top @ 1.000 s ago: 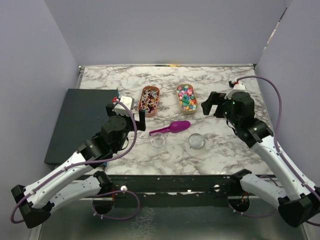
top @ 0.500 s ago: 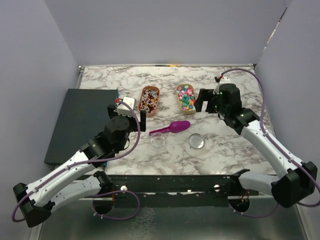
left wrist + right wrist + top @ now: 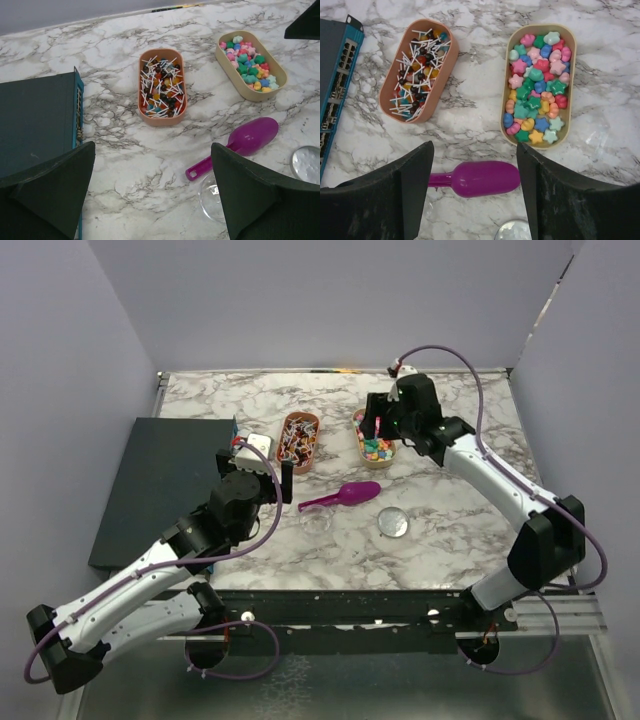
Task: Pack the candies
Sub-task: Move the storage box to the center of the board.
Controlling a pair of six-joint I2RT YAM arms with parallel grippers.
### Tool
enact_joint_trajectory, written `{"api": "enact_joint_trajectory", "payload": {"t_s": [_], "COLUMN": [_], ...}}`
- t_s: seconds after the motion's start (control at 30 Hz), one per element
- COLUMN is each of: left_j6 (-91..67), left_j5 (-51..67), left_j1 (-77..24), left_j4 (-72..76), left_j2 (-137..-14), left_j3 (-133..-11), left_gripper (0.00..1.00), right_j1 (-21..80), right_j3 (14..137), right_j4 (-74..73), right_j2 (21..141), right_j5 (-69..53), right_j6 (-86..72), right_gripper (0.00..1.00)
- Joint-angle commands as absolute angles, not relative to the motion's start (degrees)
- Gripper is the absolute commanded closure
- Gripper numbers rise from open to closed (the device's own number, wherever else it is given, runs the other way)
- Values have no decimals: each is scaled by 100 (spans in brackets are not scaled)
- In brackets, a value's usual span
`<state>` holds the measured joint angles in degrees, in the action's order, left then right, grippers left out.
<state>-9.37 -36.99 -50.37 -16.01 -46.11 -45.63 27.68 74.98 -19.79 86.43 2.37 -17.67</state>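
Note:
The candies (image 3: 537, 82) are small bright sweets in mixed colours, filling a beige oval tray (image 3: 571, 75) at the back centre-right of the marble table. My right gripper (image 3: 475, 146) hangs above the table beside that tray, open, with nothing between its fingers. In the top view the right gripper (image 3: 377, 426) overlaps the far end of the candies (image 3: 376, 448). A purple scoop (image 3: 480, 178) lies flat on the marble, far below the right jaws. My left gripper (image 3: 152, 147) stands wide open and empty over bare marble, left of the scoop (image 3: 240, 142) and the candies (image 3: 250, 62).
An orange oval tray of lollipops (image 3: 298, 441) sits left of the candy tray. A clear cup (image 3: 317, 521) and a round lid (image 3: 393, 523) lie near the scoop (image 3: 342, 497). A dark box (image 3: 160, 485) with a blue edge takes up the table's left side.
My right arm has swung left and toward the back, from right of the candy tray to over it, and its jaws have narrowed slightly. The left arm has barely moved.

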Motion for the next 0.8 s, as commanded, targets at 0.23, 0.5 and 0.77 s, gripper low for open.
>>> {"api": "enact_joint_trajectory", "payload": {"t_s": [0.23,0.5,0.77], "left_j6": [-882,-876,-866], "left_j5": [-3887,-3866,-3838], "left_j1": [-5022,-5020,-5016], "left_j4": [-1696,-1700,-1705], "left_j2": [-4426,-4402,-4426], "left_j3": [-4737,-4735,-4742], "left_gripper": [1,1,1], "right_j1": [3006,3006,3006], "right_j3": [8925,9790,10053], "right_j4": [-2542,-2971,-3192], "right_j2": [10519,11682,12285], "right_j5": [731,1005,1351], "right_j6": [-1868,-1957,-2033], "right_gripper": [43,58,62]}}
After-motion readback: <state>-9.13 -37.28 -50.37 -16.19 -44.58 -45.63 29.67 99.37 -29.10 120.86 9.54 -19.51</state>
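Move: The tan storage box of star candies lies about 8 cm ahead of the right hand, 1 cm to its right and some 17 cm below. The lollipop box is roughly 7 cm ahead and 18 cm left; the purple scoop lies about 8 cm back and 6 cm left, both on the same marble top. From the left hand the tan box is around 23 cm ahead, 25 cm right and 20 cm below. Lower the right gripper about 13 cm towards the left long wall of the tan box while carrying it some 8 cm forward and slightly left, the leftward drift fading out early. Tip the fingers roughly 15 degrees further down, let the hand's left side dip, and narrow the part-open fingers to about half their gap, so the wall's rim lies between them; don't shut them yet. ##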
